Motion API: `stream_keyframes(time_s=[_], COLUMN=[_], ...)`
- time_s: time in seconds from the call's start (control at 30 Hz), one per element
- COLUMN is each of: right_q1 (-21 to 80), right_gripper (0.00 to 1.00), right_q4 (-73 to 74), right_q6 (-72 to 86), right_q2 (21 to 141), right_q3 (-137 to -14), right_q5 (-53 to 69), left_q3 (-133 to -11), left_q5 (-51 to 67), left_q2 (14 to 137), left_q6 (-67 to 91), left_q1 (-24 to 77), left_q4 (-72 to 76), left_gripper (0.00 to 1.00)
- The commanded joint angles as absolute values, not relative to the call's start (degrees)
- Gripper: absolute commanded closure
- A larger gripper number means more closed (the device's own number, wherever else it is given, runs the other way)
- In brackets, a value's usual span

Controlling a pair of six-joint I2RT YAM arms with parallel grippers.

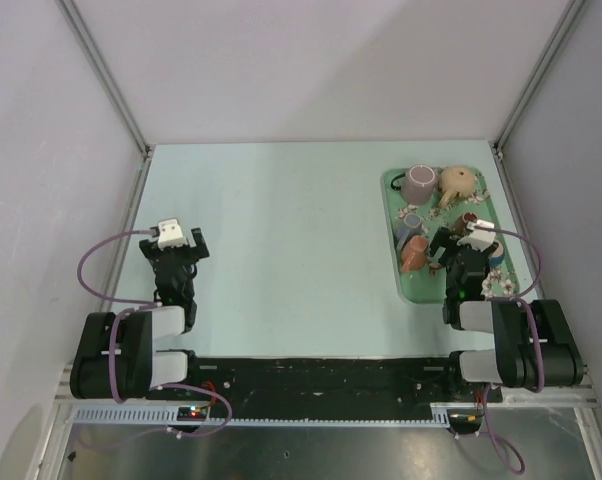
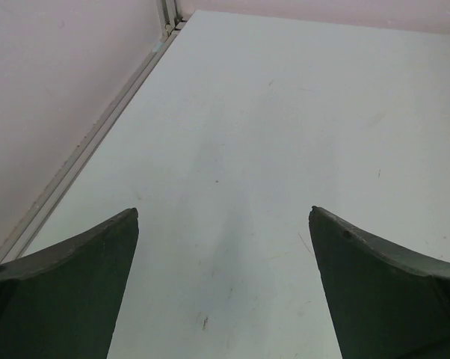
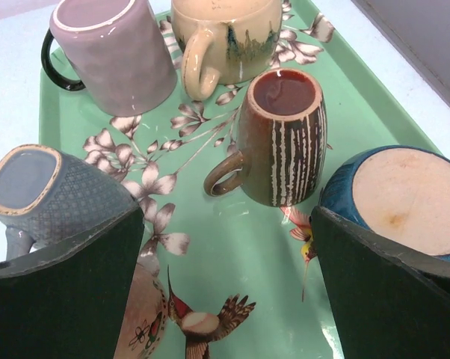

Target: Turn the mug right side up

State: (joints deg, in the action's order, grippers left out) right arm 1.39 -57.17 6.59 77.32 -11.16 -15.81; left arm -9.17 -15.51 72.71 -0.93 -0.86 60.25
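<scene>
A green flowered tray (image 1: 390, 192) at the right holds several mugs. In the right wrist view, a blue mug (image 3: 404, 198) stands upside down with its pale unglazed base up. A grey-blue patterned mug (image 3: 45, 191) also shows its base and leans. A brown striped mug (image 3: 281, 142), a lilac mug (image 3: 116, 52) and a cream mug (image 3: 225, 34) stand behind them. A terracotta mug (image 3: 139, 318) lies at the lower left. My right gripper (image 3: 225, 299) is open and empty, low over the tray (image 3: 240, 239) between the grey-blue and blue mugs. My left gripper (image 2: 223, 292) is open and empty over bare table.
The tray sits close to the right wall frame (image 1: 526, 100). The left arm (image 1: 178, 245) is near the table's left edge rail (image 2: 90, 142). The pale green table (image 1: 281, 230) spreads between the two arms.
</scene>
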Motion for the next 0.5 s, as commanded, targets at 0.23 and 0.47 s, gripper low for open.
stream_keyframes(time_s=[0.23,0.47], right_q1=[3.77,4.12], right_gripper=[0.01,0.01], right_q4=[-3.6,24.49], right_q6=[18.7,26.73], right_q2=[50.74,50.12], right_q3=[-28.27,-37.15], right_q5=[-23.45,-28.95], left_q3=[-10.58,-17.47], left_q5=[-14.35,-10.57], left_q2=[72.26,69.52], left_q6=[-0.53,-1.77], left_q1=[-1.02,-1.14], left_q4=[62.32,47.32], left_gripper=[0.0,0.0])
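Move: The brown striped mug stands on the green tray ahead of the right hand, about 8 cm farther out, 6 cm to its right and 8 cm below. The blue mug lies 12 cm to the right of that hand and 2 cm ahead; the grey mug is 9 cm left and 6 cm ahead, the terracotta one 8 cm left and level with it. From the left hand the brown mug is some 65 cm right, 9 cm ahead and 10 cm lower. The brown striped mug and its neighbours drop away below as the right hand climbs about 11 cm, clear above the tray, and draws back some 3 cm, mostly late on. Its wrist rolls about 10 degrees, left side up, and swings somewhat clockwise; the fingers stay wide open and empty. ##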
